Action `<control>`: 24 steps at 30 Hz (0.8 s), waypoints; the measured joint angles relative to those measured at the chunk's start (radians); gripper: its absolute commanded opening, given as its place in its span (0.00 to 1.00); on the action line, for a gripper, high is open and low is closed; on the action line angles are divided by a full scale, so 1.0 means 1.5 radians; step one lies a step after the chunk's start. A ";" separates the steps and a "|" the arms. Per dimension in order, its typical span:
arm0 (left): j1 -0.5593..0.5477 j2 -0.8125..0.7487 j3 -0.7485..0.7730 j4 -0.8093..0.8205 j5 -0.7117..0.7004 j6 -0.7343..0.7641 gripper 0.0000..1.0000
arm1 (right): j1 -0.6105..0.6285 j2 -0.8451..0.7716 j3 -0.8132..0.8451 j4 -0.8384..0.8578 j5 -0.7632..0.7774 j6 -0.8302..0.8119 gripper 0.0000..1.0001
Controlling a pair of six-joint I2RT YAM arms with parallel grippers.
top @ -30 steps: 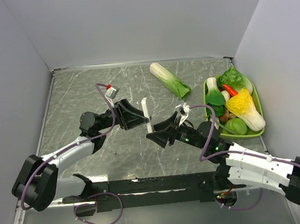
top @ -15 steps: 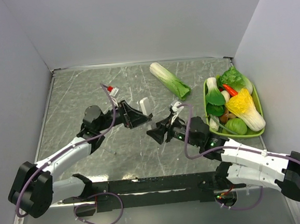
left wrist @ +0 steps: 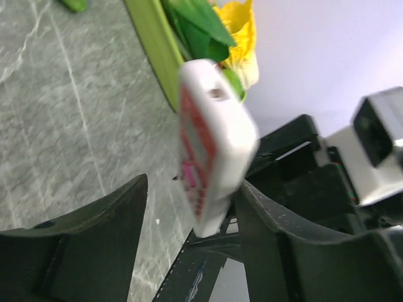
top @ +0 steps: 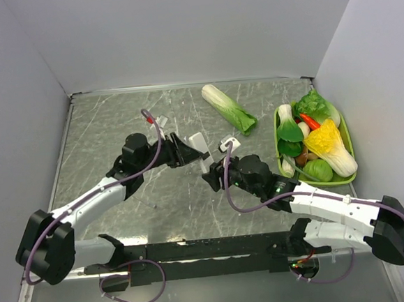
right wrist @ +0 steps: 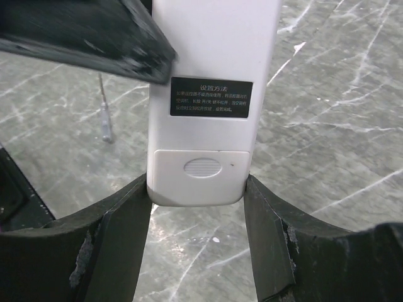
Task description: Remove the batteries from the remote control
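Observation:
The white remote control (top: pixel 200 145) hangs above the table's middle, between both arms. My right gripper (top: pixel 210 172) is shut on its lower end. In the right wrist view both fingers press the sides of the remote control (right wrist: pixel 211 82); its back faces the camera, with a black label and the battery cover (right wrist: pixel 200 168) closed. The batteries are hidden. My left gripper (top: pixel 186 152) is open around the remote's other end. In the left wrist view the remote control (left wrist: pixel 214 138) leans on one finger (left wrist: pixel 277 239), with a gap to the other.
A green basket (top: pixel 348 136) full of vegetables sits at the right, with a red chili among them. A long cabbage (top: pixel 228 108) lies on the table behind the grippers. A thin tool (right wrist: pixel 105 119) lies on the marble below. Grey walls enclose the table.
Both grippers and the remote have shifted toward the back of the table. The left gripper opened wider, then narrowed again. The right gripper kept its grip.

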 measured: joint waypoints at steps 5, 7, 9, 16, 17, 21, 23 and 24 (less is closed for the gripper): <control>0.000 0.032 0.000 0.000 -0.001 -0.013 0.56 | 0.006 0.009 0.000 -0.004 0.019 -0.011 0.27; 0.000 0.042 0.006 -0.001 -0.001 -0.016 0.57 | 0.007 0.017 0.001 -0.008 0.023 -0.012 0.27; 0.000 0.054 0.016 0.001 0.001 -0.018 0.55 | 0.010 0.033 0.010 -0.022 0.026 -0.014 0.27; 0.001 0.080 0.027 -0.001 0.004 -0.024 0.13 | 0.017 0.052 0.021 -0.035 0.046 -0.015 0.52; 0.002 0.085 0.027 -0.002 0.005 -0.029 0.10 | 0.017 0.052 0.021 -0.039 0.049 -0.017 0.64; 0.001 0.093 0.027 -0.005 0.015 -0.033 0.01 | 0.018 0.056 0.028 -0.064 0.034 -0.011 0.95; 0.005 0.093 0.027 -0.006 0.023 -0.026 0.01 | 0.018 0.056 0.046 -0.076 0.013 0.001 1.00; 0.009 0.092 0.027 -0.006 0.028 -0.021 0.01 | 0.018 0.056 0.054 -0.077 0.005 0.008 1.00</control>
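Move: The remote control stands steeply between the hands, its battery-cover end still gripped by the right fingers. Its middle is about 2 cm ahead of the left hand and 3 cm to its right, level in height; from the right hand it is some 2 cm ahead, 2 cm left and 5 cm up. On the table roughly 20 cm below the left hand, the long cabbage lies about 28 cm ahead and 15 cm right, the screwdriver 5 cm back and 20 cm left. Sinking about 3 cm together, the left hand closes on the remote before the right opens to release it. ##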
